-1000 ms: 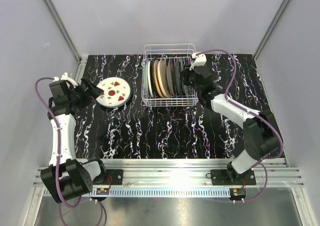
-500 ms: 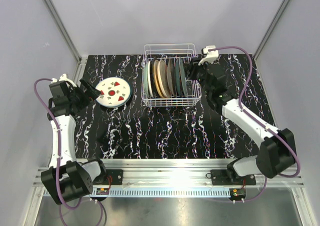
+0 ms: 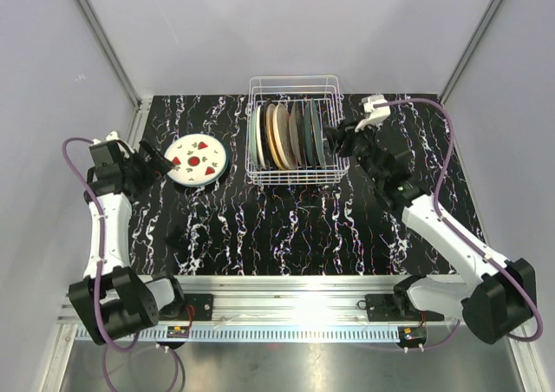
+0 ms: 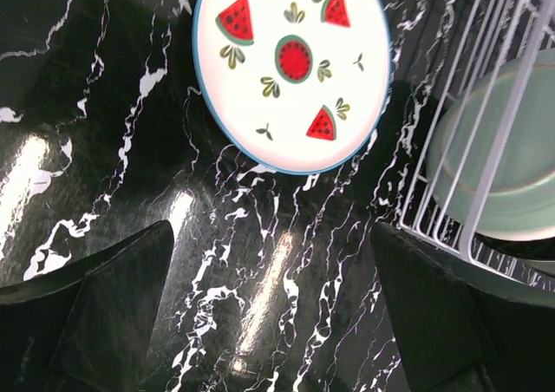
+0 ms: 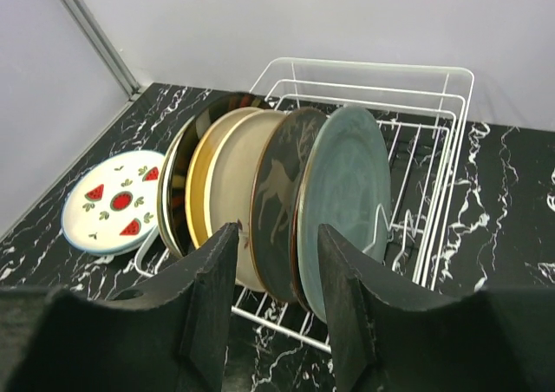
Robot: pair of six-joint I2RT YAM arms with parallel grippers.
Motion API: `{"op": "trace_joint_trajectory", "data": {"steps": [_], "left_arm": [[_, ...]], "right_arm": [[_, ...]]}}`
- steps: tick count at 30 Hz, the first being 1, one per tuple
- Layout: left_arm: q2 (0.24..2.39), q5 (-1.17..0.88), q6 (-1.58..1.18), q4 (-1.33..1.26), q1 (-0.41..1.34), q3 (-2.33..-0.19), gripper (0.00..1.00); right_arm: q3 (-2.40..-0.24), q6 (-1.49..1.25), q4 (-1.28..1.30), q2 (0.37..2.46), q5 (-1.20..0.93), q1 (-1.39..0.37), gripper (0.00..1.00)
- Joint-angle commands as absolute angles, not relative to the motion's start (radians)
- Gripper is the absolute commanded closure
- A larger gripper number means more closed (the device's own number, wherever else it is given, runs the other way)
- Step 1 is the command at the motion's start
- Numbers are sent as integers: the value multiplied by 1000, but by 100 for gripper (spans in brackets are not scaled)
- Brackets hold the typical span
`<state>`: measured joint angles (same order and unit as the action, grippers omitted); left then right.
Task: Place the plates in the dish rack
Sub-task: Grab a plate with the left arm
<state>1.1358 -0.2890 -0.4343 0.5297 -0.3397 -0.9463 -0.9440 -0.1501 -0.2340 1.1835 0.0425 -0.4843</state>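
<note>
The white wire dish rack [image 3: 293,178] stands at the back middle of the table, with several plates [image 3: 286,136] upright in it. From the right wrist I see a grey-green plate [image 5: 347,184], a dark deer-motif plate [image 5: 282,192] and a cream plate [image 5: 227,184] in the rack [image 5: 373,71]. A white watermelon-pattern plate [image 3: 197,160] lies flat left of the rack. My left gripper [image 3: 159,161] is open, just left of that plate [image 4: 293,67]. My right gripper [image 3: 330,138] is open and empty just right of the rack, level with the plates.
The black marbled table [image 3: 286,227] is walled by grey panels on three sides. The left wrist view shows the rack's wire wall [image 4: 486,149] with a pale green plate [image 4: 520,175] behind it. Both arm bases sit on the rail at the near edge.
My right arm has drawn back to the right, out of the rack, and its jaws have widened. My left gripper has edged slightly back from the watermelon plate.
</note>
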Motion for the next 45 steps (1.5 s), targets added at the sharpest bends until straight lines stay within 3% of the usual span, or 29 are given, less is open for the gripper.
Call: {"op": "trace_joint_trajectory", "data": {"steps": [1,8,14,18,23,32,38,45], "left_arm": [[1192,-284,-436,509,-348,-965,1],[1313,-279,-445,511,-348,-1001,2],[1512,-238,-446,580,-348,-1130,15],[1610,-251,-480,540,-348,-1175,15],[1733,-261,-492,532,-345,-1262,27],[1859,-180,-480,500,-331,-1315,34],[1913,-184,-486,485,-328,-1330,44],[1939,-184,-469,497,-324,-1330,73]], "right_arm": [[-896,-144,-242,1118,41,-486,51],[-822,-161,-270,1058,67,-485,51],[-807,-169,-285,1042,72,-485,51],[-796,-170,-301,1032,77,-485,51],[-793,-173,-301,1022,75,-485,51],[-792,-170,-296,1022,75,-485,50],[-795,-164,-285,1029,81,-485,50],[-799,-161,-279,1037,81,-485,50]]}}
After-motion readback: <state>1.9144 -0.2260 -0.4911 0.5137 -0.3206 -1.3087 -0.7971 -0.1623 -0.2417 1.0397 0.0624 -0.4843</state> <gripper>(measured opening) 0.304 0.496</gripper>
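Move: Ahead of the left hand by about 12 cm and some 6 cm to its right lies the watermelon plate, roughly 15 cm below. The dish rack's middle stands about 31 cm to the right of that plate and 7 cm farther out; the pale green plate at the rack's left end is nearer, about 19 cm right of the watermelon plate and 7 cm farther out. From the right hand, the watermelon plate lies some 46 cm left, 7 cm ahead and 29 cm down. Sinking first almost straight down, then slanting forward, the left hand comes down about 14 cm and out 9 to the watermelon plate's left rim, tipping its fingers some 25 degrees further down. The fingers narrow from wide open to about a third, ending astride the rim; a firm pinch can't be seen. Meanwhile the right hand eases back a few centimetres from the rack and stops. ##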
